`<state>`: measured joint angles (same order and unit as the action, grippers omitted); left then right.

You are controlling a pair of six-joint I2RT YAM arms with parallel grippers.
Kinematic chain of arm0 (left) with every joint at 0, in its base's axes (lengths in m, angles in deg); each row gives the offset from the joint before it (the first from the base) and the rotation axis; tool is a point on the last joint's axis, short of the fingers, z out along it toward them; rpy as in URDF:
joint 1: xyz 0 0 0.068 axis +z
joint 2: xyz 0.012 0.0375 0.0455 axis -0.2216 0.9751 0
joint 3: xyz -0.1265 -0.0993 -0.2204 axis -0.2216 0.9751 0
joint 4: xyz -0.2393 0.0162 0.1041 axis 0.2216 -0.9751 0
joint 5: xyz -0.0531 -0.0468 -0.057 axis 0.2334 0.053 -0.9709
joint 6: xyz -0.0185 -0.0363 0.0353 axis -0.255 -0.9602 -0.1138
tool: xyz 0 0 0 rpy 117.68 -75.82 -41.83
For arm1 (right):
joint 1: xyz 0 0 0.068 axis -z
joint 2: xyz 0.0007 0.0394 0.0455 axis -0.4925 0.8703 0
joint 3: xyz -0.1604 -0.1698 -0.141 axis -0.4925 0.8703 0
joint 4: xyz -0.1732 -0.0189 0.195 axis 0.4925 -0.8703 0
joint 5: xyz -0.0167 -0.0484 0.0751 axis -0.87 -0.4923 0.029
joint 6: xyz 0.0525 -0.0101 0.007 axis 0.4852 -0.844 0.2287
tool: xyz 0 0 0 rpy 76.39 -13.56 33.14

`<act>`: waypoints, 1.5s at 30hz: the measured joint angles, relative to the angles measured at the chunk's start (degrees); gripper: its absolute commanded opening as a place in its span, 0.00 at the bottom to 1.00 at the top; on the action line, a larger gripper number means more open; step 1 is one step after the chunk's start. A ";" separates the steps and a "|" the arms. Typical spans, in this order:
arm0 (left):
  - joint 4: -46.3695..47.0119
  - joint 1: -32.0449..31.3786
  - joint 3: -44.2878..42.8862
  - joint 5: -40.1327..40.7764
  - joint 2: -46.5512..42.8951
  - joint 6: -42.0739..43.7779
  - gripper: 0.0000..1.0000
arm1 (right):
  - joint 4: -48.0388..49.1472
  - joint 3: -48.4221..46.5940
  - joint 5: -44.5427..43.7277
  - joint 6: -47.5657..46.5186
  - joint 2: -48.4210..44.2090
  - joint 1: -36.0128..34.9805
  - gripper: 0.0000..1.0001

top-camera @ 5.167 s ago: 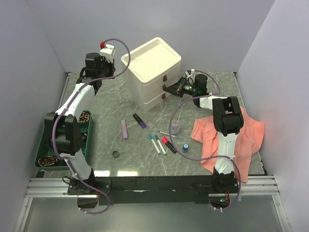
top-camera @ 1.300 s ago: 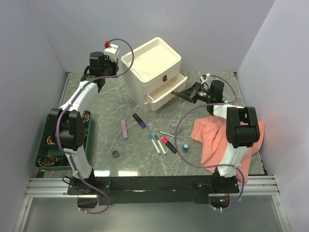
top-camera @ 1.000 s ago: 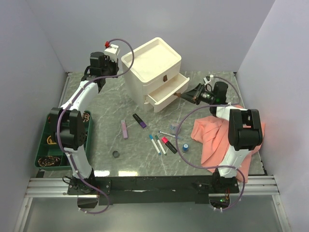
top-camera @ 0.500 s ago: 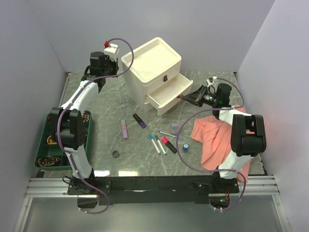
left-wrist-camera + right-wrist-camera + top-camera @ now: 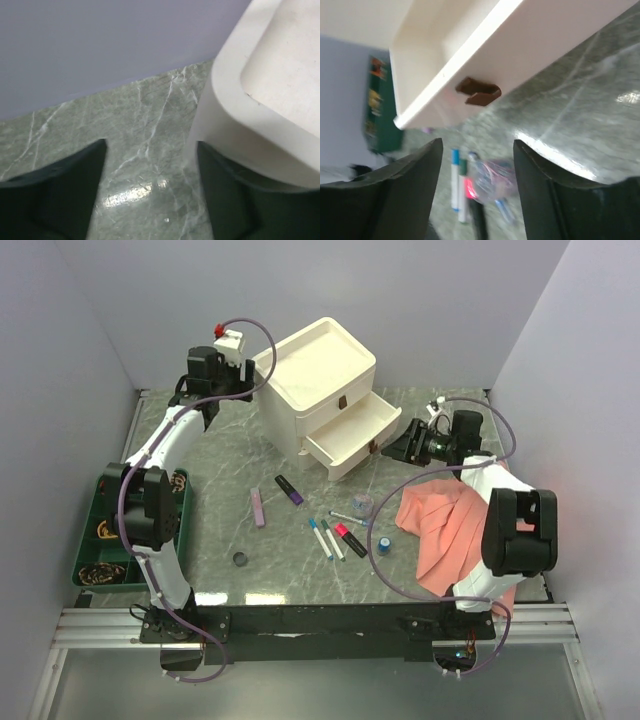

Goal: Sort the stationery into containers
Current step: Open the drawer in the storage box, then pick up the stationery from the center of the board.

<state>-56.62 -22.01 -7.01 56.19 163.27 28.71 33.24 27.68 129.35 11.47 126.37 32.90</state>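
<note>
The cream-white drawer box (image 5: pixel 315 375) stands at the back, its middle drawer (image 5: pixel 352 434) pulled out and empty where it shows. My right gripper (image 5: pixel 394 450) (image 5: pixel 477 145) hangs open just right of the drawer's brown pull tab (image 5: pixel 479 93), apart from it. My left gripper (image 5: pixel 204 410) (image 5: pixel 150 150) is open over bare table beside the box's back left corner (image 5: pixel 235 115). On the table lie a purple highlighter (image 5: pixel 290 489), a lilac highlighter (image 5: pixel 259 507), two blue-capped pens (image 5: pixel 321 537), a red-and-black marker (image 5: pixel 349 539), a clear tape roll (image 5: pixel 363 504), a blue-capped vial (image 5: pixel 384 544) and a dark disc (image 5: pixel 240 560).
A salmon-pink cloth (image 5: pixel 465 530) lies at the right under the right arm. A dark green tray (image 5: pixel 95 540) with small items sits at the left table edge. Walls close in the back and both sides.
The right gripper pulled the drawer further out, then let go of the pull tab, opened and backed off to the right. The left gripper opened beside the box.
</note>
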 measured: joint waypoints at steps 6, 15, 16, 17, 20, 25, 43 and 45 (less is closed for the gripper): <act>-2.36 -0.24 0.02 0.07 -1.77 0.61 1.00 | -16.79 -2.08 -7.63 -25.53 -6.43 -5.81 0.80; -2.45 -0.63 0.13 -0.22 -6.86 -1.44 0.99 | -26.45 -0.90 -18.08 -50.99 -9.40 -18.73 1.00; -2.47 -0.63 0.20 -0.22 -7.37 -1.57 0.99 | -27.15 -0.90 -18.80 -52.52 -9.18 -19.02 1.00; -2.49 -0.63 0.31 -0.22 -7.82 -1.68 1.00 | -27.96 -0.96 -19.26 -54.10 -8.81 -19.39 1.00; -2.49 -0.50 1.22 -0.22 -8.98 -1.77 1.00 | -30.42 -1.70 -20.68 -57.31 -6.82 -20.28 1.00; -2.62 0.26 3.34 -0.22 -10.14 -1.77 0.99 | -32.87 -2.99 -22.40 -60.72 -3.87 -23.19 1.00; -3.34 3.23 4.22 0.72 -10.60 -2.27 1.00 | -34.03 -6.01 -27.85 -64.11 0.44 -28.17 1.00; -3.34 3.26 4.22 0.72 -10.60 -2.54 0.99 | -33.68 -5.77 -28.41 -64.11 0.46 -28.20 1.00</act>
<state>-59.96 -18.76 -2.79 56.91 152.66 26.17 -0.45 21.91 100.94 -52.63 126.82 4.71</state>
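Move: The clear jar of paper clips stands on the table some 7 cm back of the right hand, 8 cm to its left and 12 cm below it. The brown handle of the open drawer is about 3 cm left of that hand and 1 cm ahead. The thin blue-capped marker lies about 3 cm back and 4 cm left of the jar. From the left hand, the jar is about 21 cm back, 28 cm right and 21 cm down. Towards the paper-clip jar, the already free right hand leaves the drawer handle, going back and left, then mostly down, about 8 cm in each direction. Its wrist rolls left-side-down and swings counter-clockwise, bringing the fingers steeply downward as they finish opening. The left hand also opens fully and draws away from the storage box, rising about 5 cm and shifting back and left. ##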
